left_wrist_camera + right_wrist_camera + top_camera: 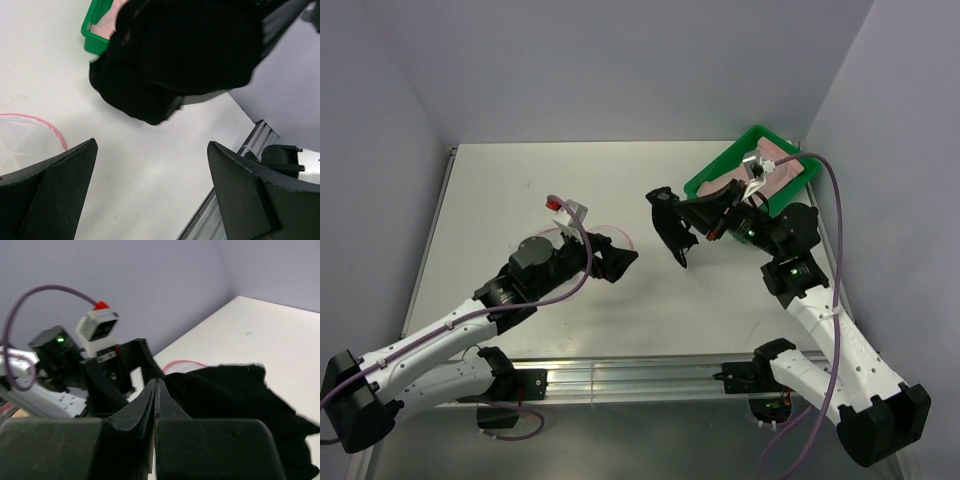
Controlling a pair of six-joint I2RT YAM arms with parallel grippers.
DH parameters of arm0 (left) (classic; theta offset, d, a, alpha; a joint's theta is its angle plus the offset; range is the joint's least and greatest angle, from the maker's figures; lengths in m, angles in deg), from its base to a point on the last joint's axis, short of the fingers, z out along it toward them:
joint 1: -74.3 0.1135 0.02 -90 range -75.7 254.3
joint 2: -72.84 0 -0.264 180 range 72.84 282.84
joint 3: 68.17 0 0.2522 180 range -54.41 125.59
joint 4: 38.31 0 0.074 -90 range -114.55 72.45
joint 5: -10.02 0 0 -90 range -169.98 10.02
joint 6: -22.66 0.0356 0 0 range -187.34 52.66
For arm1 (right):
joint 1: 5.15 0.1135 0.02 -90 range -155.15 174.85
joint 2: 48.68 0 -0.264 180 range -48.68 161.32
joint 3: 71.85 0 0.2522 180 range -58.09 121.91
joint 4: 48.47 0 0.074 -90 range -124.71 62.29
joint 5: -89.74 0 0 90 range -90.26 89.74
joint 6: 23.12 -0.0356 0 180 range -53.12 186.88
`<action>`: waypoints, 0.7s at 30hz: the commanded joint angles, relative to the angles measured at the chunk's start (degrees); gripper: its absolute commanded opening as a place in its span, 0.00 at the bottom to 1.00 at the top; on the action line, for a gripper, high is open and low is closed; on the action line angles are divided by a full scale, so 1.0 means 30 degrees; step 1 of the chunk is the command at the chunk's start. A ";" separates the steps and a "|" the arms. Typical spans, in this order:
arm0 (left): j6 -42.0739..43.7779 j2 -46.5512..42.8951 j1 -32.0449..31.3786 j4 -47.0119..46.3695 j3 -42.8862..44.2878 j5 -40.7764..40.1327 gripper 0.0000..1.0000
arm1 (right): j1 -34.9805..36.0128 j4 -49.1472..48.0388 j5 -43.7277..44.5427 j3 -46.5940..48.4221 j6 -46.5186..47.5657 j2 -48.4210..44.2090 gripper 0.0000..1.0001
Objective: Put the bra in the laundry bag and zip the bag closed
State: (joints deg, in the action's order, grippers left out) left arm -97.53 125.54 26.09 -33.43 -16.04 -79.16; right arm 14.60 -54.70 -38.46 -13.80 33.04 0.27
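The black bra (pixel 670 228) hangs high above the table's middle, and my right gripper (pixel 700 212) is shut on its edge. In the right wrist view the jaws (pixel 156 382) are pressed together, with the bra (pixel 240 400) bunched to their right. In the left wrist view the bra (pixel 185 55) fills the top. The laundry bag (pixel 618 232), white mesh with a pink rim, lies flat under my left arm. Its rim shows in both wrist views (pixel 50 129) (pixel 182 362). My left gripper (pixel 623 262) (pixel 151 145) stands wide open over bare table beside the bag, with nothing between its fingers.
A green tray (pixel 720 172) (pixel 92 40) holding pink cloth (pixel 782 165) sits at the back right, close behind my right wrist. A metal rail (pixel 640 372) runs along the near table edge. Grey walls close in on the left, back and right.
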 commanded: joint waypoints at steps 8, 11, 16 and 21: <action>0.2770 -0.1571 -0.0103 -0.2164 -0.1098 0.0189 0.99 | 0.0068 -0.0865 -0.6748 0.3984 -0.2310 0.1876 0.00; 0.2946 -0.2362 -0.0103 -0.2866 -0.1918 0.2760 0.99 | 0.0068 -0.2268 -0.7480 0.4425 -0.3714 0.2345 0.00; 0.1396 -0.3301 -0.0162 -0.4594 -0.3501 0.7046 0.99 | 0.0039 -0.3998 -0.7425 0.4572 -0.5268 0.2785 0.00; 0.0339 -0.2429 -0.0162 -0.6441 -0.4149 0.9540 0.99 | 0.0126 -0.5141 -0.7220 0.4601 -0.6294 0.3194 0.00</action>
State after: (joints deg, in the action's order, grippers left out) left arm -94.08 116.43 25.83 -45.63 -28.47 -58.53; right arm 14.60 -64.10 -59.49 -2.92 17.74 9.65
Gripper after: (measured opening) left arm 0.992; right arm 0.005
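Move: The bra hangs from the right gripper's shut fingers. Its middle is about 12 cm to the left gripper's right, 2 cm ahead and 4 cm above. The open left gripper, which the right hand brings the bra to, is some 15 cm to the right hand's left, 2 cm back and 11 cm below. The laundry bag lies open on the table about 15 cm ahead of the left gripper, 13 cm left and 24 cm below. Keep the right fingers shut on the bra and lift it about 5 cm, drawing back some 4 cm and a little left while swinging the fingers counter-clockwise to face the left gripper. Hold the left gripper wide open and nearly still at first. Then draw it back about 7 cm, turning it clockwise some 20 degrees and tipping the fingers slightly up, so that they point across at the hanging bra. ##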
